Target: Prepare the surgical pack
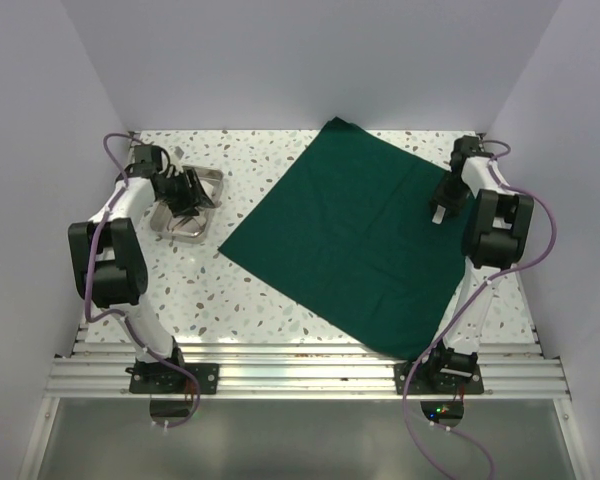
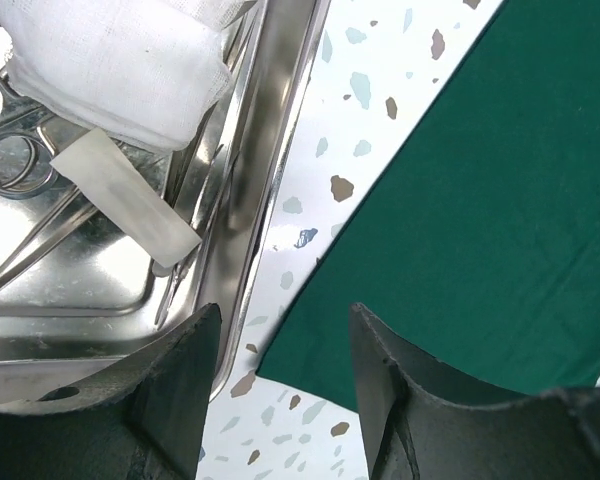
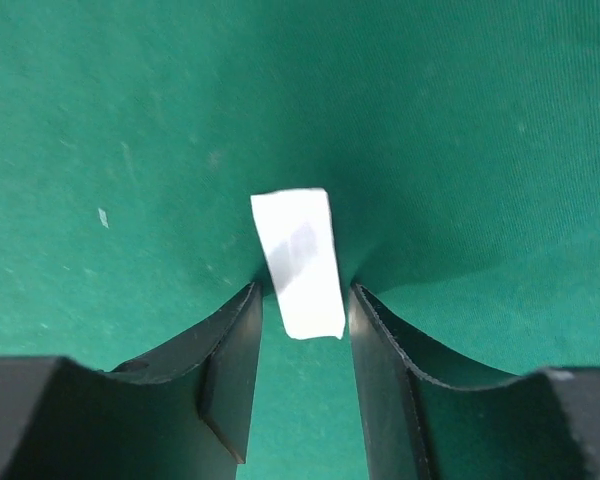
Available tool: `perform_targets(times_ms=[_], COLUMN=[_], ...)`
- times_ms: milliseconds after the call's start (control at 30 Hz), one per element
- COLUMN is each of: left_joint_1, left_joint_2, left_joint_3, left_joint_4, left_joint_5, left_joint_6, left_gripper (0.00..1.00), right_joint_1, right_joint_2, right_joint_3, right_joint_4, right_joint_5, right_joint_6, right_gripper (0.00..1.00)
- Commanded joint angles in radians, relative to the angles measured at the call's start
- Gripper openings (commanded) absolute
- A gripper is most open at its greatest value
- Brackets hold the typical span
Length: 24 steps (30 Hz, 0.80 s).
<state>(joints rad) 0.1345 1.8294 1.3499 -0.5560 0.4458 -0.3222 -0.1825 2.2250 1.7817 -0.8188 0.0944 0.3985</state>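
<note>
The surgical pack is a dark green drape spread flat as a wide sheet over the middle and right of the table. Its near-left corner shows in the left wrist view. My right gripper is down on the drape's right part. In the right wrist view the right gripper has its jaws part open, closing around a small white strip, and the cloth puckers at the tips. My left gripper hovers by the tray; the left gripper is open and holds nothing.
A shiny metal tray sits at the left; its rim runs beside the drape's corner. Inside lie white gauze, a second pale strip and scissors with other thin instruments. White walls enclose the table.
</note>
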Motion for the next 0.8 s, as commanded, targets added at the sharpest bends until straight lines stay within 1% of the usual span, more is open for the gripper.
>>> perform_targets(times_ms=[0, 67, 100, 267, 300, 333, 400, 533, 600, 767], left_joint_1=[-0.004, -0.007, -0.007, -0.016, -0.016, -0.021, -0.026, -0.036, -0.042, -0.104], left_joint_2=[-0.024, -0.021, -0.019, -0.013, -0.013, -0.013, -0.016, -0.022, -0.032, -0.045], left_joint_3=[-0.009, -0.008, -0.006, 0.0, 0.0, 0.0, 0.0, 0.009, 0.009, 0.017], left_joint_4=[0.011, 0.011, 0.013, 0.016, 0.018, 0.018, 0.019, 0.022, 0.039, 0.088], left_joint_5=[0.013, 0.014, 0.016, 0.022, 0.024, 0.027, 0.028, 0.053, 0.074, 0.157], left_joint_6=[-0.014, -0.015, -0.015, -0.018, -0.02, -0.02, -0.021, -0.021, -0.02, -0.014], left_gripper=[0.58, 0.58, 0.58, 0.58, 0.57, 0.57, 0.57, 0.57, 0.58, 0.62], right_joint_1=[-0.002, -0.002, -0.002, -0.002, -0.002, -0.002, -0.002, -0.002, 0.002, 0.037], right_joint_2=[0.033, 0.039, 0.042, 0.042, 0.042, 0.041, 0.033, -0.016, -0.056, -0.137], right_joint_3=[0.05, 0.047, 0.047, 0.045, 0.047, 0.048, 0.051, 0.041, 0.027, -0.021], right_joint_4=[0.044, 0.044, 0.043, 0.043, 0.04, 0.04, 0.026, 0.018, 0.02, 0.013], right_joint_5=[-0.012, -0.015, -0.018, -0.01, -0.01, -0.015, -0.021, -0.025, -0.051, -0.113], right_joint_6=[-0.009, 0.006, 0.01, 0.011, 0.013, 0.016, 0.019, 0.037, 0.04, 0.075], right_gripper=[0.42, 0.38, 0.3, 0.21, 0.19, 0.13, 0.09, 0.06, 0.06, 0.05])
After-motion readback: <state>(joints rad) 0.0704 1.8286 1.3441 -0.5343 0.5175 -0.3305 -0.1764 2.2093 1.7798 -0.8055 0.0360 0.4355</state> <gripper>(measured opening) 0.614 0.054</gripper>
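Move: The small white strip lies on the green cloth right at the right hand's open fingertips, its middle about 1 cm ahead, in line sideways and 1 cm below; the bare cloth's middle is some 7 cm back from this hand and 23 cm to its left. From the left hand the strip is roughly 72 cm to the right, 3 cm ahead and 8 cm lower, while the steel tray's middle sits about 4 cm ahead, 7 cm left and 8 cm below. The white strip is pinched where it lies: the right hand eases barely 1 cm forward along it, then stays low while its half-open fingers close almost fully on it, and at the end starts about 1 cm left and slightly up with the strip. The empty left hand, fingers still open, waits and then slides some 4 cm right, away from the tray and over towards the cloth's near-left corner. ##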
